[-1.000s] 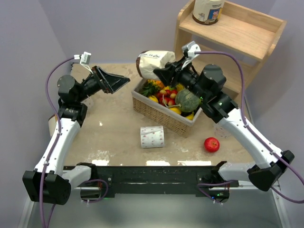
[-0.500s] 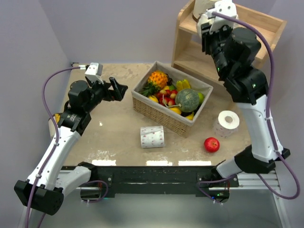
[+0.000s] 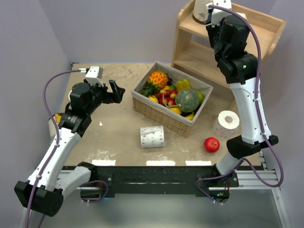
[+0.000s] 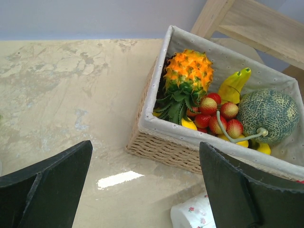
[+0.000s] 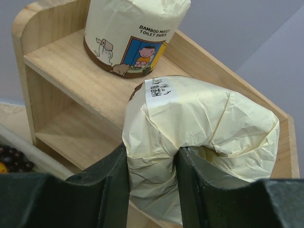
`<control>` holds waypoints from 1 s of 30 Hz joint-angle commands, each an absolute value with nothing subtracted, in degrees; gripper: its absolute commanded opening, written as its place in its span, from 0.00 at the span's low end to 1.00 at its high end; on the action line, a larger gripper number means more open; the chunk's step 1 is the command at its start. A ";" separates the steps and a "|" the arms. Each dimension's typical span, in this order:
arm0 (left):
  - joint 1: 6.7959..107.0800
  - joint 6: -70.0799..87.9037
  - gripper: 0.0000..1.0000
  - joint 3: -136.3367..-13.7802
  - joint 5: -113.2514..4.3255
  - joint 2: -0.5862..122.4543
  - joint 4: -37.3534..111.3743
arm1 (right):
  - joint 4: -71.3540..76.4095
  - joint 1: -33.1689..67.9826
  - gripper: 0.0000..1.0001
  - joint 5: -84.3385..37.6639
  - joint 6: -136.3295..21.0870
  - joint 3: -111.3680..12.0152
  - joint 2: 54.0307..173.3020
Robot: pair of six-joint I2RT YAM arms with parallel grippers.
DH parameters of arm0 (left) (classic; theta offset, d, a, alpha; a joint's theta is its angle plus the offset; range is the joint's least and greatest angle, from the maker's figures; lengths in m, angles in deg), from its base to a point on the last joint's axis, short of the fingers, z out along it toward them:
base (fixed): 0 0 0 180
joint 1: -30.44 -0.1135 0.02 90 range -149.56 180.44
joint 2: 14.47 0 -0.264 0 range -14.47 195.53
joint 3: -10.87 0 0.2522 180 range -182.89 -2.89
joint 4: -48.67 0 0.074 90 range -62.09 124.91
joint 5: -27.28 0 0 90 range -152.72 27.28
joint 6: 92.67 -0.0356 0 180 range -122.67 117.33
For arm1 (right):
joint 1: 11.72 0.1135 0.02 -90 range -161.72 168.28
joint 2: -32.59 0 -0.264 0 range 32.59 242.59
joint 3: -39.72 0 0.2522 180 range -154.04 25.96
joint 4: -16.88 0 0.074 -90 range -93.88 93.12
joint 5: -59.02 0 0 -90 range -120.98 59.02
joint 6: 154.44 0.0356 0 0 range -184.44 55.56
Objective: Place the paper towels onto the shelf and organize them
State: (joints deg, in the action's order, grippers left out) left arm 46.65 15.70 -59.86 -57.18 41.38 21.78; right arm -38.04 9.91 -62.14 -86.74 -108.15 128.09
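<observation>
My right gripper [image 5: 153,154] is shut on a cream-wrapped paper towel roll [image 5: 209,123], squeezing its paper in. It hangs just over the top board of the wooden shelf [image 5: 61,66]. A second wrapped roll [image 5: 133,33] with a brown band stands upright on that board, also seen from above [image 3: 201,12]. In the top view the right arm reaches up over the shelf [image 3: 251,35] and hides the held roll. My left gripper [image 4: 145,161] is open and empty above the table, left of the basket. A bare white roll [image 3: 152,137] lies on its side; another [image 3: 226,122] stands upright at the right.
A wicker basket [image 3: 156,111] full of fruit sits mid-table in front of the shelf. A red apple [image 3: 212,144] lies near the front right, beside the upright roll. The shelf's lower board [image 5: 71,133] shows bare wood.
The right arm has swung the wrapped roll from above the basket's back corner up to the shelf top. The left gripper has drawn back a little and opened fully.
</observation>
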 commanded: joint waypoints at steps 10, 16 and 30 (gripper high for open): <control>46.79 14.47 1.00 -59.58 -57.54 40.55 22.95 | -30.11 4.19 0.36 -55.95 -91.59 -114.31 132.16; 46.79 14.56 1.00 -59.58 -57.80 40.55 22.78 | -28.96 2.78 0.41 -54.80 -91.68 -116.69 134.62; 46.79 14.38 1.00 -59.58 -57.71 40.81 22.60 | -22.28 1.11 0.63 -56.38 -94.05 -119.32 136.91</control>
State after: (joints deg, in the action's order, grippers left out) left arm 46.65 15.70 -59.84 -57.21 41.38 21.76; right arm -27.40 1.69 -55.51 -92.47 -116.67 137.71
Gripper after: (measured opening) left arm 0.997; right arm 0.623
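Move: The wrapped paper towel already in the right hand is bound for the empty stretch of the top shelf board, about 10 cm ahead, 5 cm right and 3 cm below. The first paper roll stands there some 14 cm ahead and 7 cm left; the shelf's right side panel is roughly level with the hand, 17 cm right. From the left hand that spot lies about 20 cm ahead, 42 cm right and 20 cm higher. The wrapped roll, still pinched by its wall with one finger in the core, is carried by the right hand some 5 cm forward and slightly right, nearly level, deeper over the top board beside the first roll. There the fingers open and the hand eases a little farther forward, rising 2–3 cm while its fingertips tip up slightly. ##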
